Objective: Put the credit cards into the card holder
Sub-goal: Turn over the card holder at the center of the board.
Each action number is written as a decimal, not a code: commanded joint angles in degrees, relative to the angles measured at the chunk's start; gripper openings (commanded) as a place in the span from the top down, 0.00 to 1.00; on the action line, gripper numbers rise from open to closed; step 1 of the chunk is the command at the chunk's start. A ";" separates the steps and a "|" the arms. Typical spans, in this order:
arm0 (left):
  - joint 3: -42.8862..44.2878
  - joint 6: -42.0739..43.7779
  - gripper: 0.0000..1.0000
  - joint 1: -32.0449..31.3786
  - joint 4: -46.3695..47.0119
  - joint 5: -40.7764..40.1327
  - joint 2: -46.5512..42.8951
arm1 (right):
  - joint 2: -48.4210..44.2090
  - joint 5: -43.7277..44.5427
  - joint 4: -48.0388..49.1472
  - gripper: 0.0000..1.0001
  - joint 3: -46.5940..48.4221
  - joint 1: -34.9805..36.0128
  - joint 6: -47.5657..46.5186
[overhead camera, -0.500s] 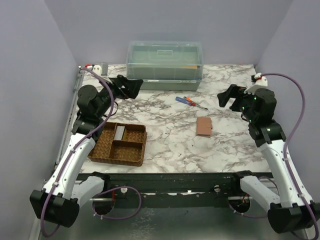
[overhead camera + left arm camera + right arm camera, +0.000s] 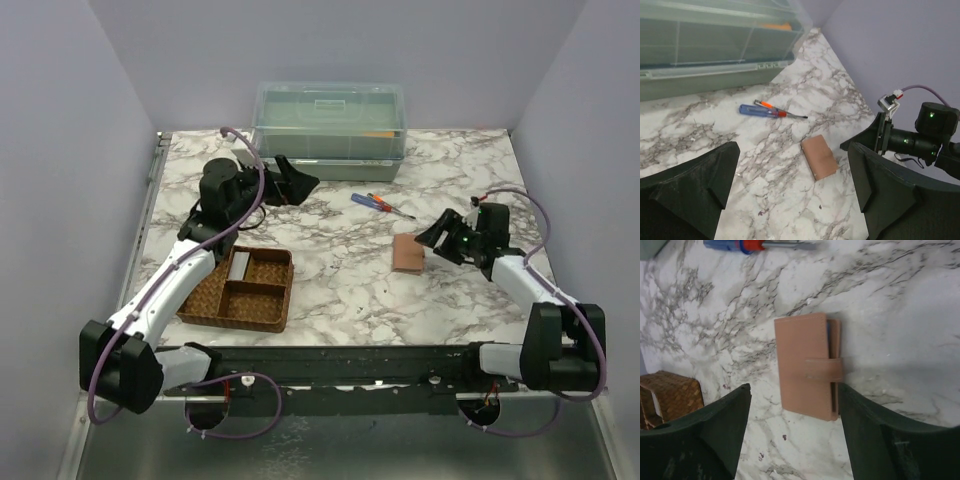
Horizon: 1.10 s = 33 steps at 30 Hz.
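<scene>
The pinkish-tan card holder [image 2: 407,253] lies shut with its strap fastened on the marble table, right of centre. It shows in the left wrist view [image 2: 818,157] and the right wrist view [image 2: 807,365]. A thin blue edge shows between its flaps. A silver-grey card [image 2: 240,265] stands in the woven tray [image 2: 262,315]; other cards are hidden. My right gripper [image 2: 432,235] is open, low, just right of the holder, its jaws still above the table. My left gripper [image 2: 295,183] is open and empty, above the table at the back left [image 2: 795,200].
Red-and-blue screwdrivers [image 2: 380,203] lie behind the holder, also in the left wrist view [image 2: 767,110]. A clear plastic box [image 2: 330,125] stands at the back edge. The tray's corner [image 2: 670,395] shows in the right wrist view.
The right arm has dropped and reached left, bringing its gripper down beside the card holder. The left arm has stretched forward and right toward the table's middle.
</scene>
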 commanded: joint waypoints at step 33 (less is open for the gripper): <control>6.64 0.52 0.01 -8.62 -10.91 3.66 9.16 | 4.86 5.41 -8.22 0.98 7.48 -2.42 -6.78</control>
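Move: The card holder lies flat, its middle about 4 cm to the right hand's left, 1 cm back and some 7 cm below it. From the same hand, the screwdrivers lie roughly 11 cm ahead and 9 cm to the left, and the clear box stands about 24 cm ahead and 22 cm left. From the raised left hand, the holder is about 25 cm right, 4 cm back and nearly 30 cm down. The right hand sinks about 5.5 cm to the card holder's right long edge, shifting slightly right at first and rolling some 15 degrees so its left side rises, while its fingers go from well open to nearly shut and pinch that edge at the strap; it then lifts about 3 cm, edging right and undoing over half of the roll. Meanwhile the left hand, still empty and wide open, comes down and to the right about 6 cm each way, slightly back, towards the holder, tipping down and turning clockwise a little before it settles. ##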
